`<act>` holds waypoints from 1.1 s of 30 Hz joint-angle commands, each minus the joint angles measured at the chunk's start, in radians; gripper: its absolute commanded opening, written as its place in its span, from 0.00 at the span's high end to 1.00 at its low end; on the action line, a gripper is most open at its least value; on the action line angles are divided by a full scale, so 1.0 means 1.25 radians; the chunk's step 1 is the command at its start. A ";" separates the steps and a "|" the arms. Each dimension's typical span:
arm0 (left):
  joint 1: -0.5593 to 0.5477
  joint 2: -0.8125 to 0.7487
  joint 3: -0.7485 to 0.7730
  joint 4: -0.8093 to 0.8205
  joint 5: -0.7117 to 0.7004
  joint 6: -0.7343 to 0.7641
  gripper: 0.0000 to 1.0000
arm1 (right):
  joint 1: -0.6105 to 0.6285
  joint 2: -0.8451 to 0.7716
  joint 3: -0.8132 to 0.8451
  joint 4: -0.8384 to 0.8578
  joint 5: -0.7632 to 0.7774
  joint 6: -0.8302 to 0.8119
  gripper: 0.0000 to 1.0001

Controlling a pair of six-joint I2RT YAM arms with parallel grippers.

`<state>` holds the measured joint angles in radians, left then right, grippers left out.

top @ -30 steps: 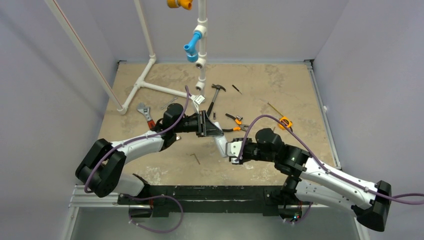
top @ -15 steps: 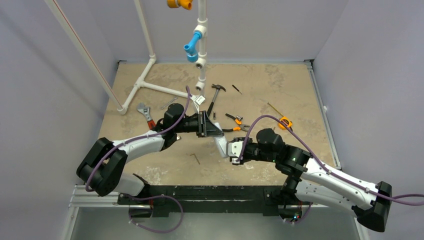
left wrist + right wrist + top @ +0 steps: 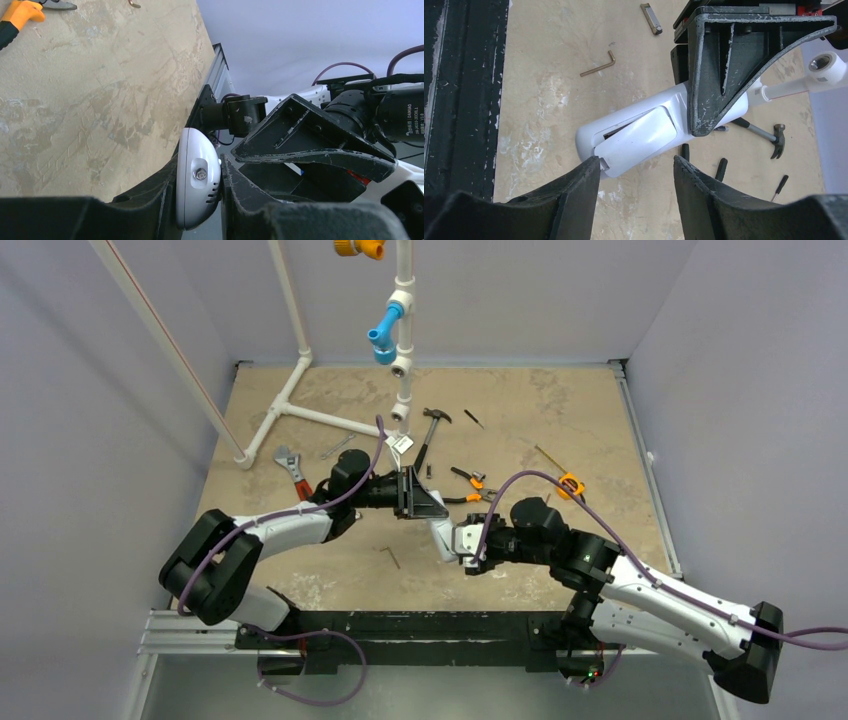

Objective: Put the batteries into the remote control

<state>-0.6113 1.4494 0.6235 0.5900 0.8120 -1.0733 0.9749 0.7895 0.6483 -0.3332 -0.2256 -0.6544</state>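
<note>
My left gripper (image 3: 200,172) is shut on the remote control (image 3: 198,182), pinching the white handset edge-on above the table. In the right wrist view the remote control (image 3: 589,132) shows its back, and the white battery cover (image 3: 639,140) sits askew on it with a dark gap at one edge. My right gripper (image 3: 636,165) is open just below that end; its left fingertip (image 3: 593,167) touches the cover's corner and the other finger stands apart. The black handle ends of the orange pliers lie on the table beneath the remote. From above, the two grippers meet at the remote control (image 3: 440,532).
A hex key (image 3: 599,64), a small metal piece (image 3: 651,19), a hammer (image 3: 769,135) and a screwdriver (image 3: 780,186) lie around. Orange pliers (image 3: 465,480), a tape measure (image 3: 570,483), a wrench (image 3: 292,470) and a white pipe frame (image 3: 300,410) occupy the far half.
My right gripper's jaws have spread wider at the remote's cover end. The left arm has shifted slightly while still holding the remote.
</note>
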 commanded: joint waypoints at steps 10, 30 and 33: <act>-0.006 0.002 -0.002 0.067 0.022 -0.017 1.00 | -0.002 -0.027 0.010 0.005 -0.041 0.013 0.39; -0.006 -0.020 -0.004 0.025 -0.034 -0.005 1.00 | -0.002 -0.093 0.049 0.109 0.232 0.641 0.21; -0.006 -0.017 0.000 0.018 -0.039 -0.004 1.00 | -0.003 0.024 0.166 -0.096 0.325 0.731 0.24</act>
<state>-0.6159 1.4509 0.6231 0.5972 0.7780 -1.0821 0.9741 0.6823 0.6804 -0.1997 -0.0151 0.0177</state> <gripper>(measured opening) 0.259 0.780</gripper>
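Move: Ahead of the right fingertips, about 3 cm to this hand's left, level fore-and-aft and some 2 cm lower, the battery cover lies slightly askew on the remote's back. From the right hand, the pliers are about 12 cm ahead and 4 cm right, and the hex key about 14 cm left and level fore-and-aft, both on the table some 18 cm below. From the left hand, which grips the remote's far end, the cover lies about 6 cm back and 1 cm right, at about the same height. Opening its fingers further beside the loose cover, the right hand first stays put and eases back about a centimetre, then rises quickly, about 6.5 cm in all, away from the remote. As it lifts, its wrist rolls and turns clockwise, about 40 degrees altogether, so the fingers dip less and swing forward; it ends drifting a little forward. The left hand keeps its grip, holding the remote nearly still. ##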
